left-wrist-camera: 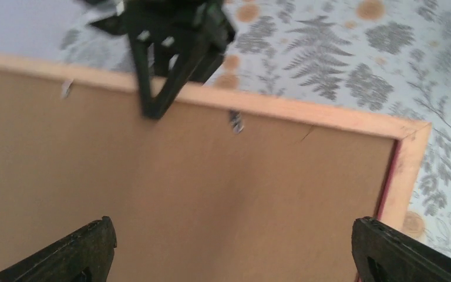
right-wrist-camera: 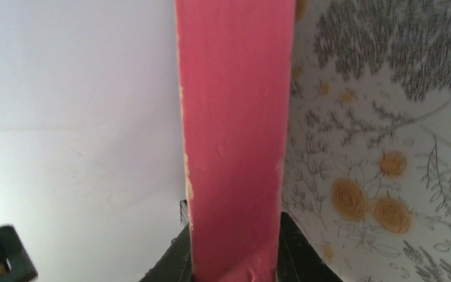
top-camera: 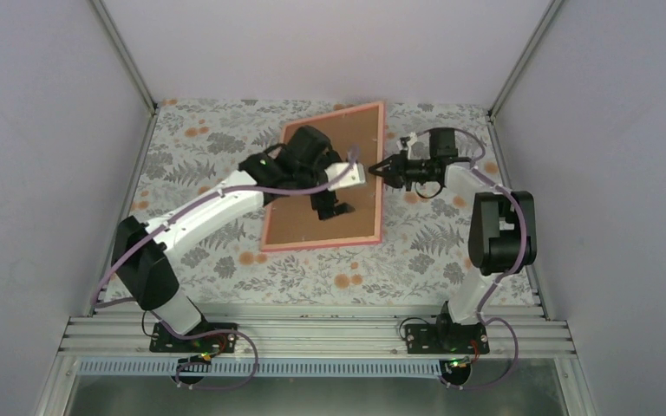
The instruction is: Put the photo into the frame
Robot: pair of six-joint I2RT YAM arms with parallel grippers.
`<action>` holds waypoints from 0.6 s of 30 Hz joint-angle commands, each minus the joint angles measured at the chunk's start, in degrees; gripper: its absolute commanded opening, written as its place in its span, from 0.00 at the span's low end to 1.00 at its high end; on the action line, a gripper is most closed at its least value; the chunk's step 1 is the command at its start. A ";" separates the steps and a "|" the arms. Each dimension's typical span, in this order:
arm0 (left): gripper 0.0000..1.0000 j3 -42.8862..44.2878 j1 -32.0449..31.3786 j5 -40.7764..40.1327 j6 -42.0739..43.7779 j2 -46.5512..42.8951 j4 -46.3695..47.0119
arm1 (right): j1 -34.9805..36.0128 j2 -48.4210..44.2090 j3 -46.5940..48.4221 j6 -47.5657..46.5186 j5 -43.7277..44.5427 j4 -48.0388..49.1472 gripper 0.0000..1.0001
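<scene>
The frame (top-camera: 321,245) is held back up above the floral cloth, its pink rails around a brown backing board (top-camera: 312,217). The photo is hidden from every view. My left gripper (top-camera: 334,210) hangs over the backing board (left-wrist-camera: 182,194), open wide (left-wrist-camera: 235,255) with nothing between its fingers (left-wrist-camera: 91,249). My right gripper (top-camera: 383,167) is shut on the frame's right rail (right-wrist-camera: 235,117), with the pink rail filling the gap (right-wrist-camera: 235,261) between its black fingers (right-wrist-camera: 173,258). In the left wrist view the right gripper (left-wrist-camera: 152,103) sits on the far rail (left-wrist-camera: 305,111).
Small metal tabs (left-wrist-camera: 236,121) stick out along the backing board's edge. The floral cloth (top-camera: 199,139) covers the table around the frame. Pale enclosure walls (top-camera: 43,130) stand to the left, right and back. An aluminium rail (top-camera: 312,334) with the arm bases runs along the near edge.
</scene>
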 commanded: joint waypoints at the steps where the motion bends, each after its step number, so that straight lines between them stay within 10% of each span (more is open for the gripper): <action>1: 1.00 4.52 6.48 0.92 -3.62 -1.63 -4.40 | -2.24 -5.89 12.14 -14.55 -1.39 -6.02 0.04; 18: 1.00 3.92 32.74 0.34 -14.86 -2.95 0.35 | -1.63 -9.86 43.40 -44.13 25.89 -23.32 0.04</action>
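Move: My right hand already grips the frame at the middle of its right rail; the frame's middle lies about 13 cm to its left, 3 cm back and some 3 cm lower. The near rail is roughly 19 cm back and 15 cm left of that hand. From my open left hand, hovering above the backing board, the frame's middle is about 8 cm ahead, 2 cm left and 12 cm down; the left rail is 16 cm left and 6 cm ahead. I lift the frame by its right rail with my right hand, some 19 cm up and drifting about 5 cm forward and to the right, keeping the pinch while the wrist turns about 50 degrees to bring the frame's far end up. Meanwhile I swing my wide-open left hand 19 cm left and 14 cm forward, rising a little and turning counter-clockwise, off from over the board and clear of the frame. ##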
